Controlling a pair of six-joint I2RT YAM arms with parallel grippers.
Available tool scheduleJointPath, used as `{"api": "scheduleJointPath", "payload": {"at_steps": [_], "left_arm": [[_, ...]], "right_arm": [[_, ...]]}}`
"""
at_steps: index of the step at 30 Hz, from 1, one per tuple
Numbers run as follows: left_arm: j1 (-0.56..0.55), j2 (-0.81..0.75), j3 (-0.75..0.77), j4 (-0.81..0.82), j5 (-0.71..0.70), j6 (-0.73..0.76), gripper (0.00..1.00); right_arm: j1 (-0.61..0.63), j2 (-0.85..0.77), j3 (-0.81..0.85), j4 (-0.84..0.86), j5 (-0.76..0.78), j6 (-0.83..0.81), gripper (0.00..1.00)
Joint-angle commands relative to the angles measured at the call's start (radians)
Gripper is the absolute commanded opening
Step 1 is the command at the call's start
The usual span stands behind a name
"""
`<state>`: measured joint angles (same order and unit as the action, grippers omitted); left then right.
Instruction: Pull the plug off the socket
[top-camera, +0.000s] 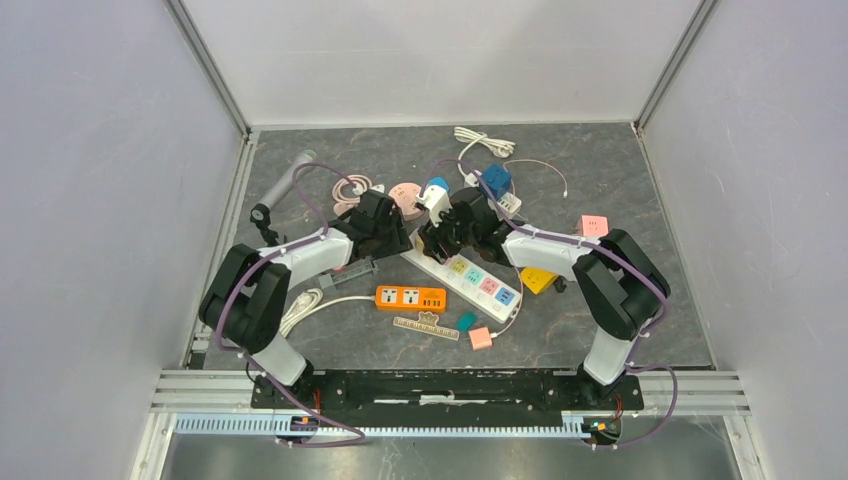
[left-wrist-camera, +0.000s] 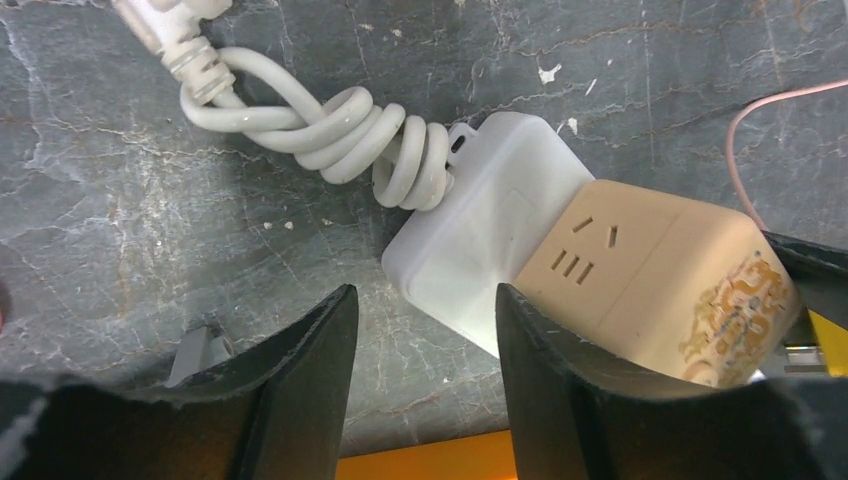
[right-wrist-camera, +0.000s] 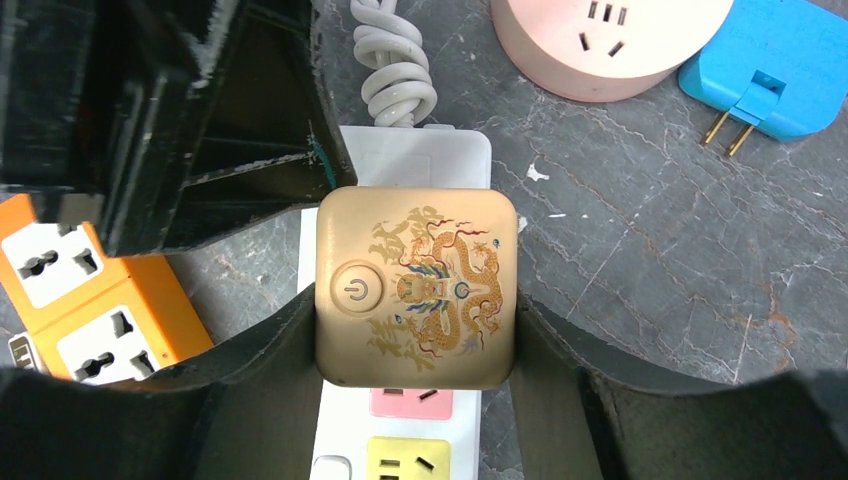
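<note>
The plug (right-wrist-camera: 415, 285) is a beige cube with a gold dragon print and a power button. It sits in the end socket of the white power strip (right-wrist-camera: 400, 160). My right gripper (right-wrist-camera: 415, 300) is shut on the plug, one finger pressed against each side. In the left wrist view the plug (left-wrist-camera: 650, 270) stands on the power strip (left-wrist-camera: 470, 230) by its coiled cord. My left gripper (left-wrist-camera: 422, 290) is open at that cord end; its right finger overlaps the strip and bare table shows between the fingers. From above, both grippers meet over the power strip (top-camera: 480, 280).
An orange power strip (top-camera: 410, 297) lies just in front of the white one. A round pink socket (right-wrist-camera: 600, 40) and a blue adapter (right-wrist-camera: 770, 70) lie behind. A ruler (top-camera: 425, 327), a yellow block (top-camera: 537, 280), a pink cube (top-camera: 593, 225) and loose cables (top-camera: 485, 140) are scattered around.
</note>
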<state>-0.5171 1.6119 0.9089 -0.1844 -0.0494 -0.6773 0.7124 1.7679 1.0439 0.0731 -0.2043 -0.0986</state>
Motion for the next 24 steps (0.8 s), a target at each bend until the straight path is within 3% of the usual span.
{"api": "scheduleJointPath", "payload": {"at_steps": [1,4,12,19,24], "left_arm": [[0.002,0.030,-0.009,0.048,0.010,-0.002,0.56],[0.002,0.049,-0.022,0.044,0.011,0.003,0.47],[0.000,0.078,-0.082,0.029,0.001,-0.001,0.38],[0.002,0.089,-0.116,0.028,0.016,-0.015,0.35],[0.002,0.104,-0.116,0.021,0.017,-0.016,0.33]], "right_arm": [[0.002,-0.055,-0.016,0.052,-0.056,0.001,0.00],[0.001,-0.058,-0.022,0.068,-0.065,0.014,0.00],[-0.033,-0.077,-0.029,0.156,-0.152,0.222,0.00],[0.047,-0.104,0.000,0.103,-0.003,0.066,0.00],[0.044,-0.124,-0.005,0.101,-0.002,0.055,0.00]]}}
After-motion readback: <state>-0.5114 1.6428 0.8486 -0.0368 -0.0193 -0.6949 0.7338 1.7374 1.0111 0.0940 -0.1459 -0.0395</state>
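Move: The white strip's near-left end lies about 2 cm right, 1 cm ahead and 2 cm below the left hand; the tan plug, still in the strip, is some 5 cm to that hand's right. The right hand already grips this plug; from the right hand the round pink socket is about 9 cm ahead and 4 left, the orange strip 9 back and 4 left. Left hand sinks about 1 cm, closing on the white strip's end; right keeps the tan plug, rocking slightly. ##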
